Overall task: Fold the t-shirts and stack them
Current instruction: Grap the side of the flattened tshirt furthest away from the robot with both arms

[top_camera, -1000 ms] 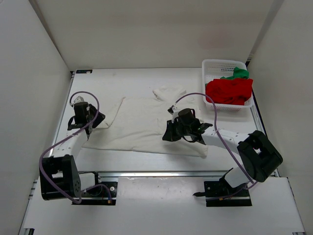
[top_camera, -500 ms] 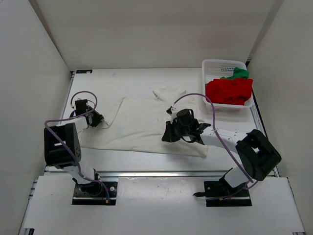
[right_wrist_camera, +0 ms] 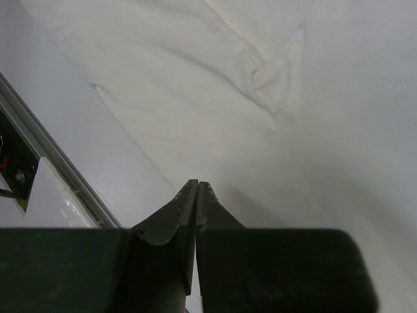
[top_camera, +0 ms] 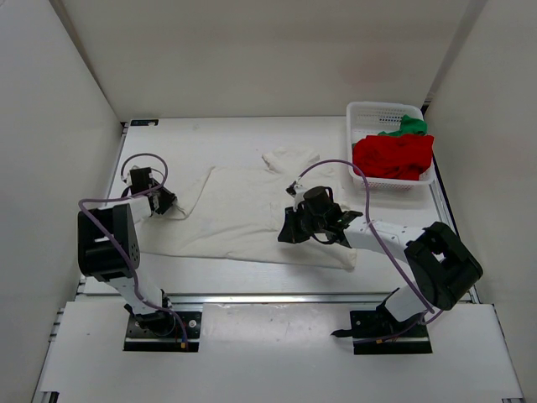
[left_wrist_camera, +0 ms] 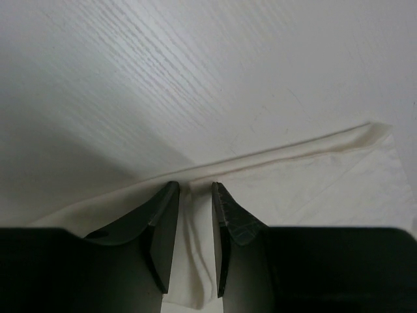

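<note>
The cream-white t-shirt (top_camera: 243,218) lies spread flat on the table. My left gripper (top_camera: 170,204) is at its left sleeve. In the left wrist view the left gripper (left_wrist_camera: 194,188) is open, its fingers straddling a wrinkle of the cream cloth (left_wrist_camera: 313,176) at the shirt's edge. My right gripper (top_camera: 285,235) hovers over the shirt's lower right part. In the right wrist view the right gripper (right_wrist_camera: 197,184) is shut with nothing in it, above the cream cloth (right_wrist_camera: 215,85). The red t-shirt (top_camera: 393,155) and the green t-shirt (top_camera: 409,126) lie bunched in the basket.
A white mesh basket (top_camera: 369,107) stands at the back right of the table. White walls close in the table on the left, back and right. A metal rail (top_camera: 252,295) runs along the near edge.
The left arm has swung round and its gripper has come down at the sleeve, with its jaws narrower than before. The right gripper has barely moved.
</note>
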{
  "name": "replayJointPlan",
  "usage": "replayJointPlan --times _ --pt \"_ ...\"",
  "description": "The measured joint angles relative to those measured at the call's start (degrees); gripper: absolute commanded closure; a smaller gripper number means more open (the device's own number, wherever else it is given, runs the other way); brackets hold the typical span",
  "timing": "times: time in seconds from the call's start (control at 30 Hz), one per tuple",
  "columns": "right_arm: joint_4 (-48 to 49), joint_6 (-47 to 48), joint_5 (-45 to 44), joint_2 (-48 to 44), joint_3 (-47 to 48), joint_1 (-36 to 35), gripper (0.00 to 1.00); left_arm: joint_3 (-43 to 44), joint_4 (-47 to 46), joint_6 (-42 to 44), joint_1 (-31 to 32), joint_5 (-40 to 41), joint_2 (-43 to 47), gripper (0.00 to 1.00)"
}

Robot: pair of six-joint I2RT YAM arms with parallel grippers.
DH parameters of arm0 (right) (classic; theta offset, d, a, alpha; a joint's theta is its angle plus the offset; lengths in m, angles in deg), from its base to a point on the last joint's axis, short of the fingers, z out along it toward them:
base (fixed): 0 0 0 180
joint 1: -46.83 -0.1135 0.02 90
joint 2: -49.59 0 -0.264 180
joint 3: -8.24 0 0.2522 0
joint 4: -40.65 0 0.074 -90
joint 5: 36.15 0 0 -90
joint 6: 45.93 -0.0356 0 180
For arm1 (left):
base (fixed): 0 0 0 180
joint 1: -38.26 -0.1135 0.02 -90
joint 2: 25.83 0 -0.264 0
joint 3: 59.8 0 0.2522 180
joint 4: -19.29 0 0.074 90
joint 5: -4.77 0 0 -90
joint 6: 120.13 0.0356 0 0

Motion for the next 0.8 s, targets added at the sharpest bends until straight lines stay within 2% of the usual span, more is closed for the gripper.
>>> replayJointPlan --times 0.13,0.27,0.47,0.67,0.8 --pt "0.0 0.0 0.0 0.0 0.0 0.0 1.0 0.3 -1.2 0.1 0.0 0.2 -0.7 0.66" --pt "0.0 0.0 0.0 0.0 0.0 0.0 0.99 0.5 -2.1 -0.2 0.0 0.2 -1.4 0.8" --pt "0.0 -0.1 0.0 0.3 0.1 0.4 0.87 0.6 -3.2 -0.2 0.1 0.0 -1.5 0.99" --pt "-0.7 -0.3 -0.2 1.2 3.6 2.1 0.76 2.7 -2.6 -0.5 0.6 -0.5 -1.2 1.0" --pt "-2.1 0.1 -2.4 5.9 11.4 4.9 0.76 6.9 -1.2 -0.4 2.1 -1.2 0.1 1.0"
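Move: The t-shirt's far edge, at its left part, lies right between the left fingertips, about 1 cm below the hand point; its far left corner is roughly 9 cm ahead and 11 cm right. The neckline sits some 12 cm ahead and 31 cm right of that hand. For the right hand, hovering about 6 cm over the cloth, the shirt's far right corner is about 19 cm ahead and 14 cm right, the basket some 25 cm ahead and 31 cm right. The left fingers, already straddling the far edge, close on it while creeping about 1 cm forward, then keep the pinch and lift up and forward, some 5 cm each way, the fingers tipping slightly upward. The right hand first waits, then sets off forward over the shirt towards its far side, about 7 cm with a 3 cm rise, its shut fingers opening about a quarter. ##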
